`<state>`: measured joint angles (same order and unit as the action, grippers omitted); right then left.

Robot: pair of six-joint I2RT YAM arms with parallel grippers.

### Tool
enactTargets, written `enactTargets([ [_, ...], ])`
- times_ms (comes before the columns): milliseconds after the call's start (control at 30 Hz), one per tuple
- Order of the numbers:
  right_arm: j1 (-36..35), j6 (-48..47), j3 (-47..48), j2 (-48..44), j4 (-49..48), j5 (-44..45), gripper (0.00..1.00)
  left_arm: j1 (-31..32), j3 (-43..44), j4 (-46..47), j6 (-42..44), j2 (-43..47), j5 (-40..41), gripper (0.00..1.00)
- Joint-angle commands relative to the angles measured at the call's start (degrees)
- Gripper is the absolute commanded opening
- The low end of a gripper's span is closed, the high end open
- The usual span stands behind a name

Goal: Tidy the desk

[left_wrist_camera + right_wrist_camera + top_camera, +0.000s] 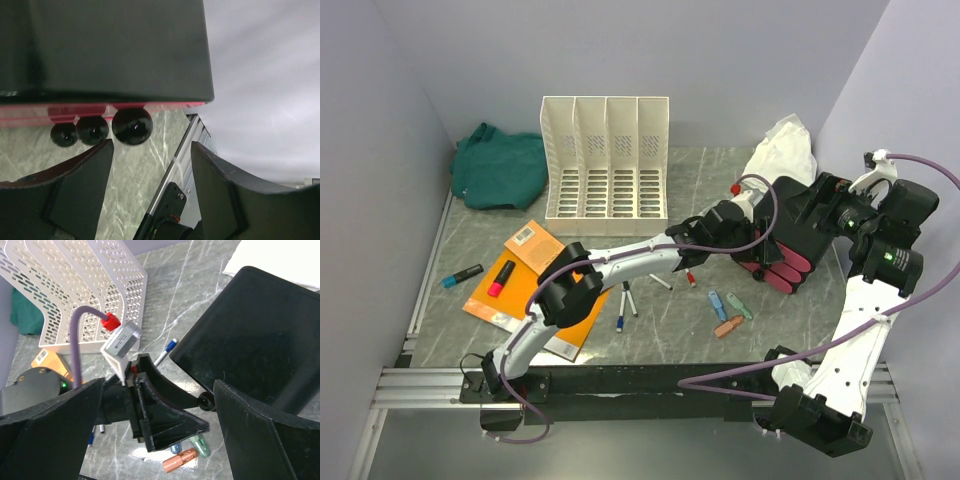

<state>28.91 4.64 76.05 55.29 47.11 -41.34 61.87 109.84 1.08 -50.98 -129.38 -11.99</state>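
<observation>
The desk is dark grey-green stone with white veins. A black box with pink-red parts sits at its right side. My left gripper is open and empty at the box's left edge. In the left wrist view bare desk shows between its fingers, with the box just ahead. My right gripper is open and empty over the box's far side. In the right wrist view a left gripper finger lies between its fingers, with the box to the right.
A white file organizer stands at the back, with a green cloth to its left and a white bag at the back right. Orange notebooks with a red marker, pens and small capsules lie in front.
</observation>
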Motion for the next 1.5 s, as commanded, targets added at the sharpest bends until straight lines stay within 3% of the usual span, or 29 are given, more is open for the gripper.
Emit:
enactTargets([
  [0, 0.63, 0.19, -0.11, -0.27, -2.38, -0.76, 1.00, 0.27, 4.76, 0.85, -0.96, -1.75, -0.93, 0.68],
  [400, 1.24, 0.45, -0.29, -0.27, -2.46, -1.46, 1.00, 0.18, 10.39, -0.91, -2.28, -7.29, 2.67, 0.58],
  [567, 1.33, 0.54, -0.20, -0.27, -2.38, -1.64, 1.00, 0.01, 11.80, -0.91, -2.37, -7.99, 3.02, 0.47],
  [733, 1.33, -0.33, -0.29, -0.53, -1.85, -1.64, 1.00, -0.17, 10.84, -0.30, -1.49, -5.98, 2.15, 0.26],
  [800, 1.33, -0.69, -0.46, -0.97, -1.67, -1.55, 0.99, -0.08, 7.68, 0.76, -0.97, -4.13, 1.71, 0.20],
  [1000, 1.33, -1.74, -0.82, -1.15, -1.59, -1.55, 0.99, 0.01, -7.25, 6.30, 0.71, 7.11, 0.65, 0.15],
  [1233, 1.33, -4.11, -1.17, -1.59, -0.27, -1.37, 0.99, 0.27, -21.84, 9.55, 1.32, 15.64, -2.78, 0.15],
  [1467, 1.33, -10.88, -1.17, -1.23, 3.42, -4.18, 0.99, 0.18, -26.08, 9.73, 1.67, 18.90, -2.25, 0.23],
])
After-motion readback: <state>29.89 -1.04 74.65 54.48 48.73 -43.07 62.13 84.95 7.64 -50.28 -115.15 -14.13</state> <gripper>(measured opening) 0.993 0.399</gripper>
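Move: The top knob of the pink drawers lies close to the left hand, about 2 cm ahead, 2 cm to its right and 3 cm below. The black drawer box behind it centres some 8 cm ahead and 11 cm to the right. On the table, roughly 15 cm below that hand, the green highlighter is 6 cm back and 3 cm left, the blue one 6 cm back and 9 cm left. From the right hand, the knob is about level, 8 cm left and 18 cm below. Pinching the top drawer's knob, the left hand first eases down, right and slightly forward by about 4 cm in all, its half-open fingers closing until they stop on the knob. After a brief hold it pulls left and back, away from the drawer box, roughly 10 cm at level height, keeping its grip with hardly any wrist turn. ##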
